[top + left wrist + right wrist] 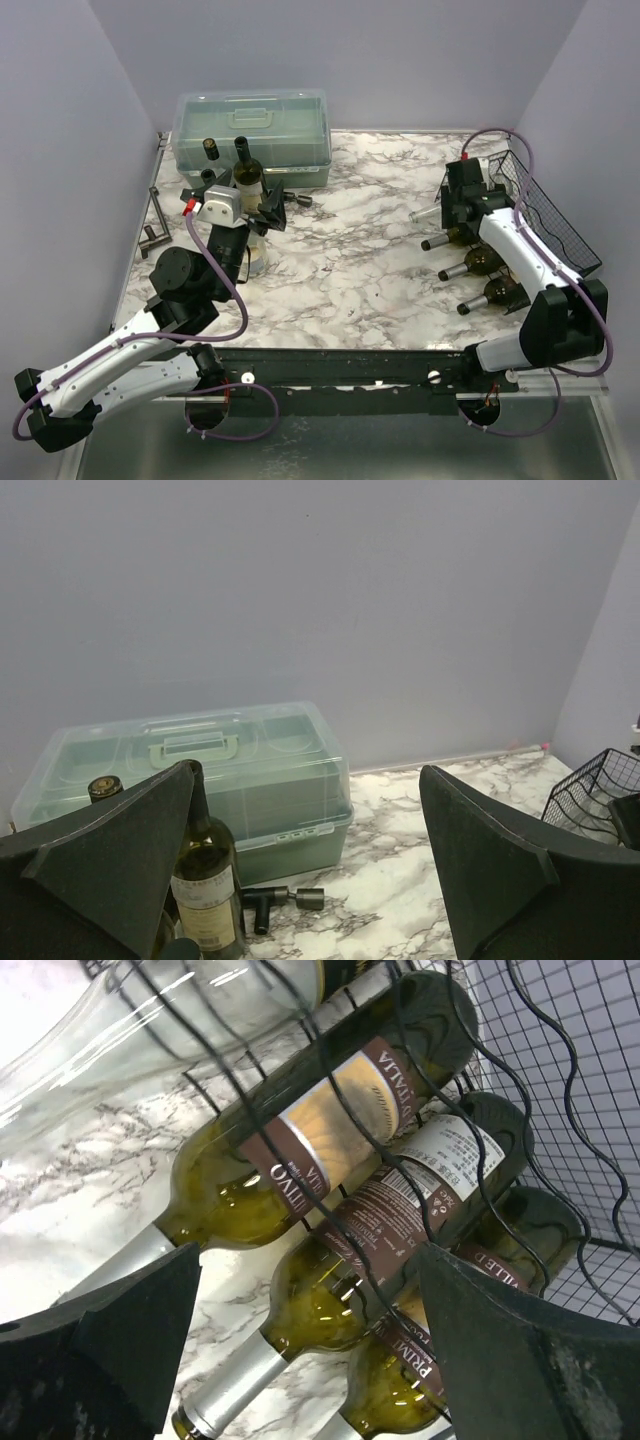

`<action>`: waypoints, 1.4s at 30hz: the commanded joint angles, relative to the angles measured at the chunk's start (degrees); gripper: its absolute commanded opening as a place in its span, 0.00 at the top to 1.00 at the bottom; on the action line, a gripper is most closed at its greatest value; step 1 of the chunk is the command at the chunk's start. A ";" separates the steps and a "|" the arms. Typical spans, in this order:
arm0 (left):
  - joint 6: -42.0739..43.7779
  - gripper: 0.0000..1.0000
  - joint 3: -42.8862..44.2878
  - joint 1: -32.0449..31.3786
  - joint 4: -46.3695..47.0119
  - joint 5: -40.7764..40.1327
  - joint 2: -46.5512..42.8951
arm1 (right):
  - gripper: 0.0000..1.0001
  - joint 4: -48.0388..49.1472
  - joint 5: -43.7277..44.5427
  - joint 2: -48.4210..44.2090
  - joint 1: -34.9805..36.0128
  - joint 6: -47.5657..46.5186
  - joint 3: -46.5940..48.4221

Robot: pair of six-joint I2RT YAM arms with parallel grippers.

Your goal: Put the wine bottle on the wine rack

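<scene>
Several dark green wine bottles (247, 170) stand upright at the back left. My left gripper (262, 210) is open and empty just in front of them. In the left wrist view one labelled bottle (207, 875) stands just past my left finger (100, 865), partly hidden by it. The black wire wine rack (570, 232) stands at the right with three green bottles (487, 262) lying in its lower cradles and a clear bottle (428, 213) above. My right gripper (463, 198) is open and empty at the rack's front (560, 1060), over the bottle necks (330, 1300).
A translucent grey-green plastic box (252, 135) with a handle stands at the back left, behind the upright bottles. A small black T-shaped tool (268, 902) lies on the marble in front of it. A metal stand (155, 225) sits at the left edge.
</scene>
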 commanded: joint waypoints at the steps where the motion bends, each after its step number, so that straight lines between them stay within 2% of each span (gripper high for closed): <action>1: 0.43 0.04 -0.87 -0.48 0.84 1.33 -0.46 | 0.11 -0.29 -2.43 -1.90 -3.50 6.08 -0.73; 5: 0.42 0.04 -0.99 -0.83 1.00 1.34 -0.32 | 0.20 0.59 -7.32 -1.23 -7.30 7.79 -2.37; 11: 0.73 0.04 -1.02 -1.01 0.99 1.46 -0.13 | 0.31 3.63 -7.40 0.13 -9.94 10.12 -4.47; 13: 0.77 0.03 -1.03 -1.01 1.02 1.44 -0.11 | 0.41 4.48 -5.62 0.65 -10.48 10.43 -4.90; 15: 0.76 0.04 -1.02 -1.01 1.02 1.48 -0.01 | 0.54 4.54 -4.98 1.26 -10.54 10.72 -4.57; 22: 0.61 0.04 -0.93 -1.01 0.84 1.67 0.08 | 0.63 4.68 -5.70 2.36 -10.58 10.23 -4.60; 33: 0.42 0.04 -0.84 -1.10 0.67 1.79 0.16 | 0.99 1.29 -11.32 4.57 -10.26 7.69 0.82; 36: 0.50 0.04 -0.78 -1.11 0.59 1.81 0.21 | 0.99 0.52 -11.93 4.62 -9.33 8.20 1.86; 37: 0.51 0.04 -0.81 -3.23 0.61 1.79 0.30 | 0.99 0.27 -12.15 4.74 -8.78 8.35 2.16; 38: 0.51 0.04 -0.80 -1.13 0.58 1.85 0.33 | 1.00 0.00 -12.12 4.79 -8.15 8.62 2.45; 42: 0.57 0.03 -0.85 -1.12 0.58 1.79 0.49 | 0.99 -1.58 -13.41 5.19 -6.77 12.08 3.34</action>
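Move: The wine rack's wavy upper wire that the right fingers will close on lies about 4 cm to the hand's right, 4 cm below and 1 cm back. Some 8 cm below the hand lie the dark bottles: the middle one 4 cm right and level fore-and-aft, the far one 9 cm ahead and 1 cm left, the near one 10 cm back and 10 cm right. From the left hand that wire is roughly 70 cm right, 9 cm ahead and 32 cm below. The right fingers pinch the rack's wavy wire above the middle bottle, closing from nearly wide open. To reach the wire the hand goes right and down about 4 cm each, turning some 15 degrees clockwise; then, with the wire held, the hand pulls back left about 1.5 cm. ##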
